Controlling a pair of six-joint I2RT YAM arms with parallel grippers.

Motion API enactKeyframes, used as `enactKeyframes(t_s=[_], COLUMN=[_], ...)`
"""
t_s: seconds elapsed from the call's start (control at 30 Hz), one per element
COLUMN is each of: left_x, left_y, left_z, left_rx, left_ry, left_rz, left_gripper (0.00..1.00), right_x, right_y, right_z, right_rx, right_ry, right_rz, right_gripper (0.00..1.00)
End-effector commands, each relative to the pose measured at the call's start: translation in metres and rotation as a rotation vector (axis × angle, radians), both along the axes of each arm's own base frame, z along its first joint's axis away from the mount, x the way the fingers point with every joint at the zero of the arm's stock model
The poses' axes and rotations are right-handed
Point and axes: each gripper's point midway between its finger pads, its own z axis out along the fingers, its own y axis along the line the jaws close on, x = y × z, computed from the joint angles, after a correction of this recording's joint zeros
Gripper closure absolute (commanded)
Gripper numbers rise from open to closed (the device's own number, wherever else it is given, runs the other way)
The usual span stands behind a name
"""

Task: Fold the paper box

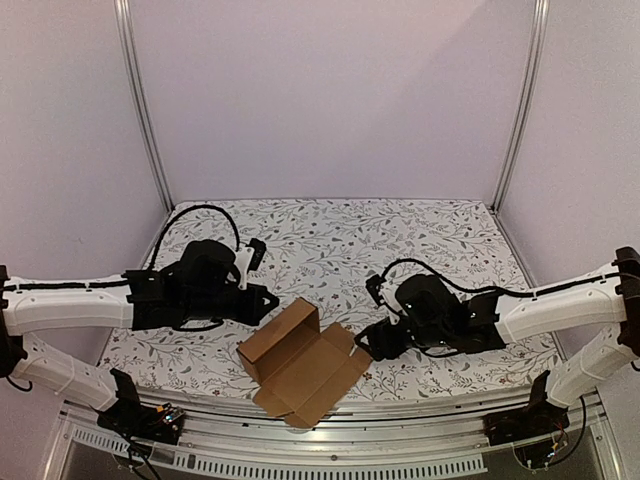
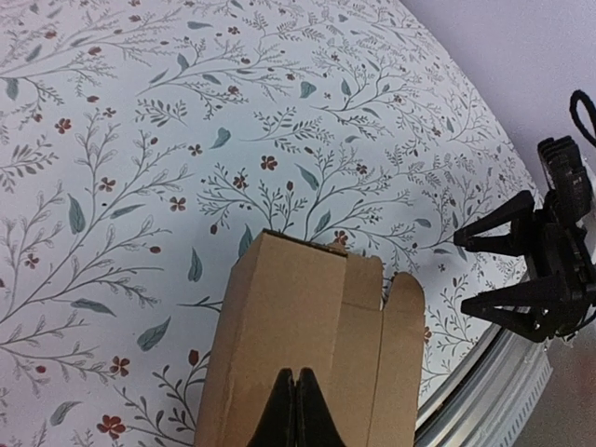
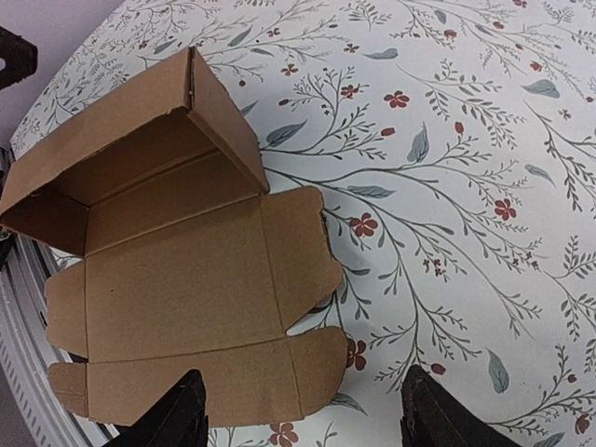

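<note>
The paper box [image 1: 300, 365] is brown cardboard, half formed, near the table's front edge. Its left part stands up as an open trough [image 3: 140, 177]. Its lid panel and rounded tab flaps [image 3: 298, 368] lie flat to the right. My left gripper [image 1: 264, 300] is shut, its fingertips [image 2: 296, 382] pressed together in the air, clear of the box's upright wall [image 2: 289, 317], with nothing between them. My right gripper [image 1: 368, 345] is open just right of the flat flaps. In the right wrist view its fingers [image 3: 182, 410] straddle the lower tab, above it.
A floral cloth [image 1: 400, 240] covers the table. A metal rail [image 1: 400, 425] runs along the front edge just in front of the box. Plain walls and two upright poles [image 1: 145, 110] close in the back and sides.
</note>
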Motion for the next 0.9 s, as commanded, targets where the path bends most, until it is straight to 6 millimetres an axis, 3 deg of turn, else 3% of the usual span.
enactKeyframes(t_s=[0.0,0.23,0.87], left_x=[-0.011,-0.012,-0.019], left_y=[0.012,0.018,0.023], left_z=[-0.016,-0.025,-0.057], left_rx=[0.028,0.049,0.059], left_ry=[0.052,0.054,0.105], left_rz=[0.005,0.016,0.025], left_gripper=[1.00,1.00,1.00], right_x=[-0.014,-0.032,-0.034], right_y=[-0.008,-0.012,-0.001], right_z=[-0.015,-0.030,-0.064], right_rx=[0.007,0.054,0.254], right_ry=[0.171,0.324,0.557], right_rz=[-0.058,-0.084,-0.192], right_gripper=[0.30,0.31,0.34])
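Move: The box's flat outer flap has its middle some 6 cm back and 7 cm left of the right hand, about 10 cm below; the box's folded-up part stands roughly 16 cm left and 5 cm ahead of that hand, 6 cm lower. From the left hand, this folded-up part lies about 3 cm right and 1 cm ahead, 11 cm down; the outer flap's middle is around 13 cm right and 11 cm back, 16 cm below. The outer flap's far-right end is what the right hand closes in on: open fingers sink some 6 cm while drawing back about 3, the wrist tipping down roughly 30 degrees until they point left and down beside the flap. Over the folded-up part the left hand, still shut, lowers about 5 cm and eases slightly left and back. No touch can be made out. ##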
